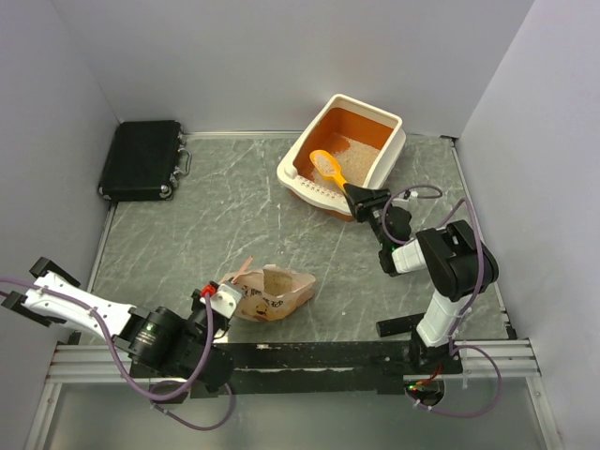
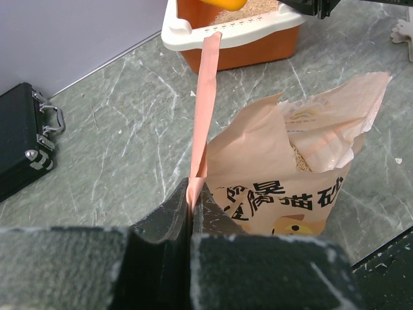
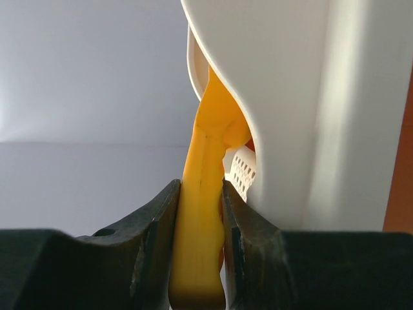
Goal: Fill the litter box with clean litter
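Observation:
The litter box [image 1: 395,150], cream outside and orange inside, stands at the back right with its slotted rim toward me. Clean litter [image 1: 360,153] covers part of its floor. A yellow-orange scoop [image 1: 327,166] lies over the slotted end, its bowl above the litter. My right gripper [image 1: 356,198] is shut on the scoop handle [image 3: 203,213], close against the box's white wall [image 3: 290,97]. The peach-pink bag [image 1: 274,292] stands open near the front, and beige granules [image 2: 298,159] show inside. My left gripper [image 2: 192,195] is shut on a torn strip [image 2: 205,103] of the bag [image 2: 290,187].
A black case [image 1: 141,159] lies at the back left by the wall. White walls enclose the marbled table [image 1: 234,216] on three sides. A black rail [image 1: 309,354] runs along the front edge.

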Motion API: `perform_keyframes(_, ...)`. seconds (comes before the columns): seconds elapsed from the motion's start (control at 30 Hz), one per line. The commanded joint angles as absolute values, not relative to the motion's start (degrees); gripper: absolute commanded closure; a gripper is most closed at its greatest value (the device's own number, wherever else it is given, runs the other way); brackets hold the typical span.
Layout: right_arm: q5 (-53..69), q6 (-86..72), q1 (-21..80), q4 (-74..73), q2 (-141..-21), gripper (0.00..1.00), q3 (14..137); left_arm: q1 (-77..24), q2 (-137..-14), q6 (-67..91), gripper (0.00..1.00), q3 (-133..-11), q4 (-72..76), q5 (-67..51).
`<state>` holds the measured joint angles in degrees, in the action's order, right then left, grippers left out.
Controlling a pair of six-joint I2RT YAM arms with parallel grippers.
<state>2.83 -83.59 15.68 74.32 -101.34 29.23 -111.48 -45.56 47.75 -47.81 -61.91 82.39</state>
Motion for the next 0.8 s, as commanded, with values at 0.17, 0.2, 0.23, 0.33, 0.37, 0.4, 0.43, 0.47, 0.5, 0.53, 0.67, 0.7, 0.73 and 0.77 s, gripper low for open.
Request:
perform_keyframes(0.17,9.8,-62.1,15.6,45.3,-83.3,1.0,37.4,-111.8,-44.8,46.2,0.99,-48.1,-61.7,92.5)
perform_keyframes(0.2,9.4,-57.0,16.1,40.5,-82.1,1.0,40.6,-111.9,-44.9,46.2,0.99,-48.0,-61.8,92.4)
perform_keyframes(0.23,9.1,-55.2,16.3,34.1,-80.6,1.0,42.1,-111.9,-45.2,46.3,0.99,-48.1,-62.0,92.4)
perform_keyframes(0.33,11.2,-51.9,16.4,27.6,-81.6,1.0,48.5,-111.8,-45.9,47.0,0.99,-48.3,-62.5,92.3)
perform_keyframes(0.37,11.9,-51.3,16.5,24.2,-82.4,1.0,50.2,-111.9,-46.1,47.2,0.99,-48.3,-62.8,92.4)
perform_keyframes(0.4,13.1,-50.9,16.5,23.0,-83.1,1.0,52.8,-111.9,-46.2,47.5,0.99,-48.3,-63.3,92.4)
perform_keyframes(0.43,13.1,-50.7,16.6,22.3,-84.1,1.0,53.6,-111.8,-46.7,48.2,0.99,-48.3,-63.5,92.4)
perform_keyframes(0.47,12.8,-50.4,16.7,21.5,-84.5,1.0,54.1,-111.8,-46.8,48.3,0.99,-48.4,-63.7,92.4)
perform_keyframes(0.5,12.5,-50.0,17.0,20.8,-84.6,1.0,54.8,-111.9,-47.0,48.6,0.99,-48.5,-64.2,92.4)
perform_keyframes(0.53,11.3,-49.7,17.0,20.2,-84.7,1.0,55.0,-111.8,-47.2,48.8,0.99,-48.5,-64.2,92.3)
perform_keyframes(0.67,9.3,-48.3,17.0,19.2,-84.3,1.0,53.8,-111.8,-47.0,48.1,0.99,-48.5,-63.7,92.0)
perform_keyframes(0.7,8.9,-48.3,16.9,19.2,-84.0,1.0,53.4,-111.9,-46.9,47.9,0.99,-48.5,-63.5,92.1)
perform_keyframes(0.73,8.1,-48.2,17.0,19.4,-83.8,1.0,52.8,-111.9,-46.8,47.8,0.99,-48.5,-63.5,92.0)
perform_keyframes(0.77,7.8,-48.1,17.0,19.9,-83.5,1.0,51.8,-111.8,-46.8,47.8,0.99,-48.5,-63.4,92.0)
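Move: The right hand holds the loaded scoop just over the litter box's near right corner, whose rim is about 4 cm below and a centimetre or two back and right. The box's middle is some 13 cm ahead, 2 cm left and 10 cm lower; the scoop bowl is roughly 9 cm ahead, 5 cm left. The litter bag is about 20 cm back and 19 cm left. From the left hand, the box lies some 42 cm ahead and 28 cm right. The right hand, keeping its grip on the scoop handle, lifts about 10 cm from close above the near right rim, then sinks some 4 cm again over the box, drifting a little left. During this the wrist rolls about 35 degrees, left side down, and swings roughly 10 degrees counter-clockwise, so the bowl tips towards its left above the inside of the box; the left hand stays in place, still pinching the bag's edge strip. ##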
